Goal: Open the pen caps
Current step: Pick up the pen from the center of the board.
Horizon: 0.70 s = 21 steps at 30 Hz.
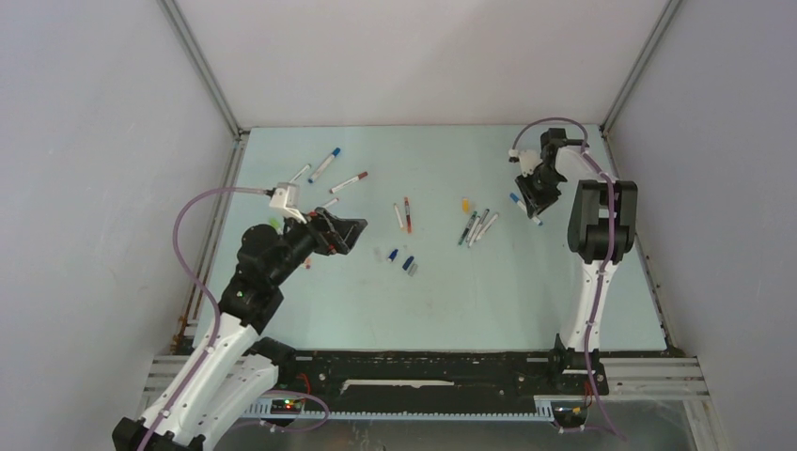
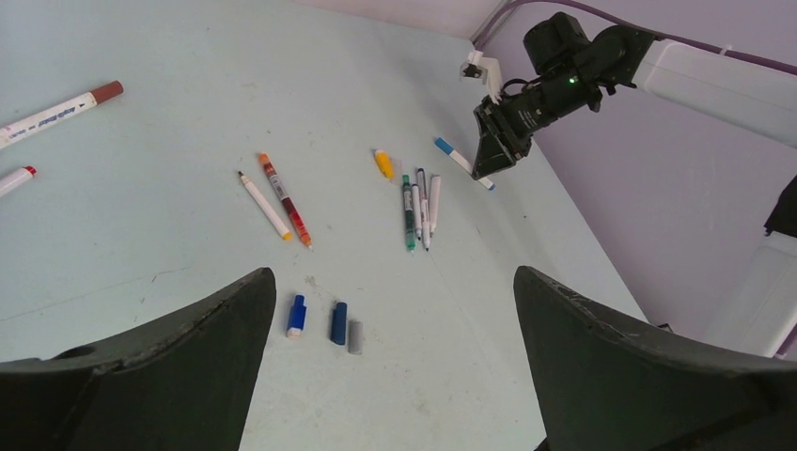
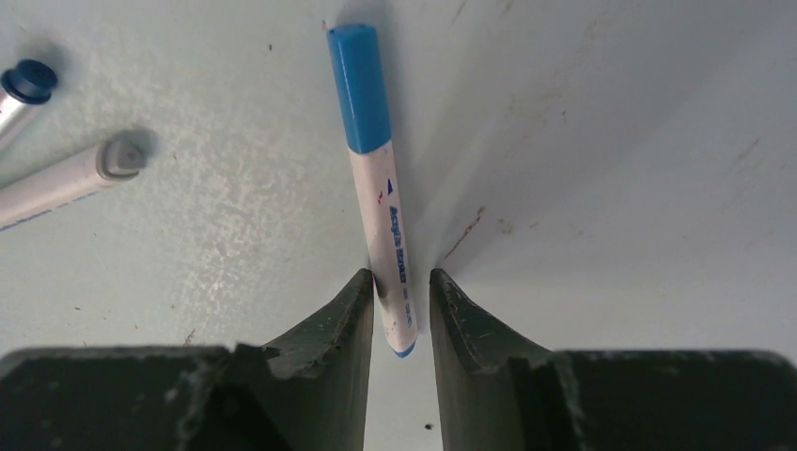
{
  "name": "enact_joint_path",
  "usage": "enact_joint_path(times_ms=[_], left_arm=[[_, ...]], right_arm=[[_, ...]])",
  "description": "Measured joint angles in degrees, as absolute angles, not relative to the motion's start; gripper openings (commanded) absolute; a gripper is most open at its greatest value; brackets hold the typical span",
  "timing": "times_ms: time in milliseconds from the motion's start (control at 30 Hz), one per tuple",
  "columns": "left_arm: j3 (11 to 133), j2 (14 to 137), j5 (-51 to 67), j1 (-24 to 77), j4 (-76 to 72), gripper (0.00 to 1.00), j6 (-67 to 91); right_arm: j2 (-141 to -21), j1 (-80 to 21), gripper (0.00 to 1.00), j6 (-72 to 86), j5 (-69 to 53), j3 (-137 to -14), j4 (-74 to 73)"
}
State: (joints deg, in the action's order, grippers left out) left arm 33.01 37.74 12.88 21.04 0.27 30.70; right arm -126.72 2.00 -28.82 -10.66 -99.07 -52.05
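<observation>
A white pen (image 3: 387, 216) with a light blue pen cap (image 3: 359, 89) lies on the table at the back right, also seen in the top view (image 1: 520, 202). Its bare tail end sits between the fingers of my right gripper (image 3: 402, 277), which are narrowly parted: the left finger touches it and a slit shows at the right one. My left gripper (image 2: 393, 272) hovers wide open and empty over the left-middle of the table. Just ahead of it lie three loose caps: blue (image 2: 296, 315), blue (image 2: 338, 322) and grey (image 2: 354, 336). A yellow cap (image 2: 383, 164) lies farther back.
Several uncapped pens (image 1: 477, 227) lie together in mid-table, two orange-tipped ones (image 1: 402, 216) to their left. Capped markers (image 1: 324, 166) (image 1: 349, 182) rest at the back left. Two pen ends (image 3: 122, 155) show left of the right gripper. The enclosure walls stand close behind the right arm.
</observation>
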Motion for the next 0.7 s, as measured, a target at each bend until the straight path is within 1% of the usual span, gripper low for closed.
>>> enact_joint_path(times_ms=[167,300,367,433,500,533,700], left_arm=[[33.0,38.4,13.3,21.0,-0.8,0.98,33.0],[32.7,39.5,13.3,21.0,-1.8,0.98,35.3],[32.3,40.4,13.9,21.0,-2.3,0.98,36.3],[31.7,41.6,15.3,21.0,-3.3,0.98,37.6],[31.0,42.5,16.9,21.0,-4.7,0.98,39.0],[30.5,42.8,17.8,21.0,-5.5,0.98,39.7],[28.6,43.4,21.1,21.7,-9.9,0.98,43.2]], right_arm=[[-128.0,1.0,0.26,-28.8,-10.3,-101.1,-52.6],[-128.0,0.1,0.25,-28.9,-8.9,-100.7,-52.2],[-127.6,-0.7,0.23,-28.8,-7.2,-99.9,-51.4],[-126.7,-1.4,0.16,-28.8,-5.8,-98.3,-50.1],[-125.8,-1.8,0.04,-28.9,-5.1,-96.8,-49.1],[-125.4,-1.9,0.0,-28.9,-4.8,-96.1,-48.6],[-122.5,-2.0,0.0,-28.9,-5.6,-91.8,-45.6]])
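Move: The blue-capped pen lies between the right fingers at its tail, its middle about 3 cm ahead of them, 3 cm left and 1 cm lower. At much that height, the nearest white pen is some 15 cm left and 3 cm back, the dark green pen 21 cm left and 3 cm back, the yellow cap 21 cm left and 4 cm ahead. From the left hand, the blue-capped pen lies roughly 20 cm ahead, 53 cm right and 25 cm below. Right fingers shift about 1.5 cm left, closing on the pen near its tail; left hand moves 3.5 cm right. ##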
